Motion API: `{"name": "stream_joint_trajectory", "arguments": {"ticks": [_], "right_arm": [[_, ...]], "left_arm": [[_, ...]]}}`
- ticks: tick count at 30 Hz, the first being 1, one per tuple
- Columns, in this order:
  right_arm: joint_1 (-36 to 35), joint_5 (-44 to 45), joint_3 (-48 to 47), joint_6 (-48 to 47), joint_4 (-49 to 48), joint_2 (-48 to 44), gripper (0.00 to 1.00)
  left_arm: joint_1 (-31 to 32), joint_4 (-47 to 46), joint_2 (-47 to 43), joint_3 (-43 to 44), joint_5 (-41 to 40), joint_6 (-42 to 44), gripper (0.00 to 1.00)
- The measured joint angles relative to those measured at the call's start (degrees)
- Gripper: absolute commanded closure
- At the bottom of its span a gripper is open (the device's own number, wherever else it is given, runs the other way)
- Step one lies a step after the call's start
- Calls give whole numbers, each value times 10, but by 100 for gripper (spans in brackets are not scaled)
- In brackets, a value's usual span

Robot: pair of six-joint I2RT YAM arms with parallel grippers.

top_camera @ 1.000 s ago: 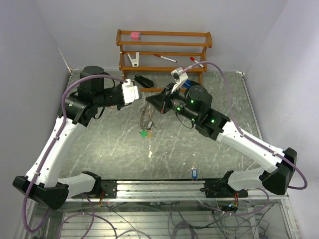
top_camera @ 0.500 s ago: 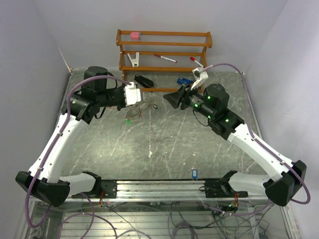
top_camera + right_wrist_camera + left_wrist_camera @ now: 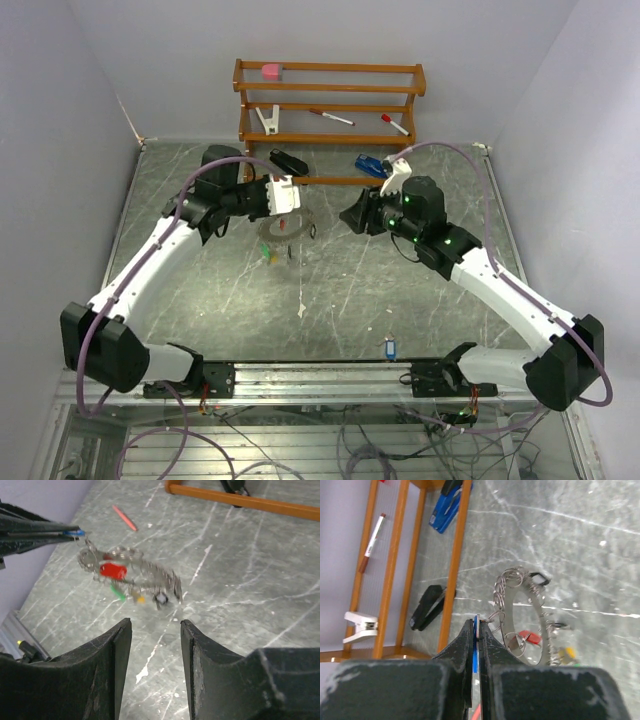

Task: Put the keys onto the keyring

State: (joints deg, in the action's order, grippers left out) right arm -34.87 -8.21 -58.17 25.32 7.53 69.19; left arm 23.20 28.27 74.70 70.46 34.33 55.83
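Observation:
My left gripper point(image 3: 287, 196) point(image 3: 479, 623) is shut on a thin blue key tag point(image 3: 477, 645). The keyring point(image 3: 277, 235) point(image 3: 540, 611) hangs from that tag over the table, a wire ring fringed with small wire loops, with red point(image 3: 530, 637), yellow and green tags. In the right wrist view the keyring point(image 3: 131, 571) looks blurred, ahead and left of my right gripper point(image 3: 152, 630). My right gripper point(image 3: 351, 214) stands open and empty to the right of the ring, apart from it. One loose key with a blue tag point(image 3: 388, 349) lies near the table's front edge.
A wooden rack point(image 3: 330, 105) stands at the back with a pink block, a white clip point(image 3: 361, 625) and red pens point(image 3: 372, 542). A black stapler point(image 3: 290, 162) point(image 3: 427, 608) and a blue stapler point(image 3: 369, 165) point(image 3: 448, 509) lie under it. A red stick point(image 3: 124, 518) lies on the table.
My right gripper has opened and drawn back to the right, away from the ring. My left gripper has come down, carrying the keyring, which now swings below it.

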Motion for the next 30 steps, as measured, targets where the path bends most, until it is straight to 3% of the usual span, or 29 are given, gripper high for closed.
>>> {"name": "stream_joint_trajectory", "arguments": {"ticks": [9,14,16,19,21,23,24,26,27,30], "right_arm": [[33,-7,3,-9,12,2,56],[37,-21,3,-8,30,10,55],[38,-26,2,-8,43,15,54],[40,-33,-6,-7,72,23,51],[41,-37,-15,-7,89,27,49],[42,-40,-24,-7,105,30,35],[42,-41,-27,-6,112,30,29],[42,-40,-30,-3,121,30,26],[43,-40,-30,-2,126,30,18],[47,-38,-30,3,138,30,16]], "left_arm": [[4,-84,75,-1,-69,90,93],[48,-89,82,-55,-80,123,90],[74,-92,82,-98,-82,121,77],[100,-84,82,-137,-79,103,71],[104,-82,82,-138,-75,97,59],[107,-78,81,-135,-70,88,52],[108,-74,81,-133,-69,81,44],[109,-60,80,-124,-63,57,33],[109,-52,80,-116,-58,45,26],[110,-25,75,-82,-43,9,22]]}}
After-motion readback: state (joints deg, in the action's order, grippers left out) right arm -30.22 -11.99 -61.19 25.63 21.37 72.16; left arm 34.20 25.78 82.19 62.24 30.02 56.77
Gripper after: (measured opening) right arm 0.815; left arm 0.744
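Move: The keyring already hangs from its blue-tagged key in the left fingers, ring about 8 cm below and 4 cm back. The bare table spot for it is roughly 23 cm below the left hand, 4 cm back and 6 cm right. From that spot, a white scrap lies some 13 cm nearer the base, and the orange stick some 18 cm farther out and 29 cm left. From the right hand, the spot is about 23 cm below, 7 cm left and 2 cm back. Swing the left gripper forward about 5 cm, then sweep it back and down, drifting right, to some 13 cm lower, laying the keyring on the table. Open the fingers wide to let go of the blue-tagged key, then lift about 3 cm, fingers tipping down. Meanwhile sink the empty right gripper 4 cm, easing right and tipping down, and open it wider. ##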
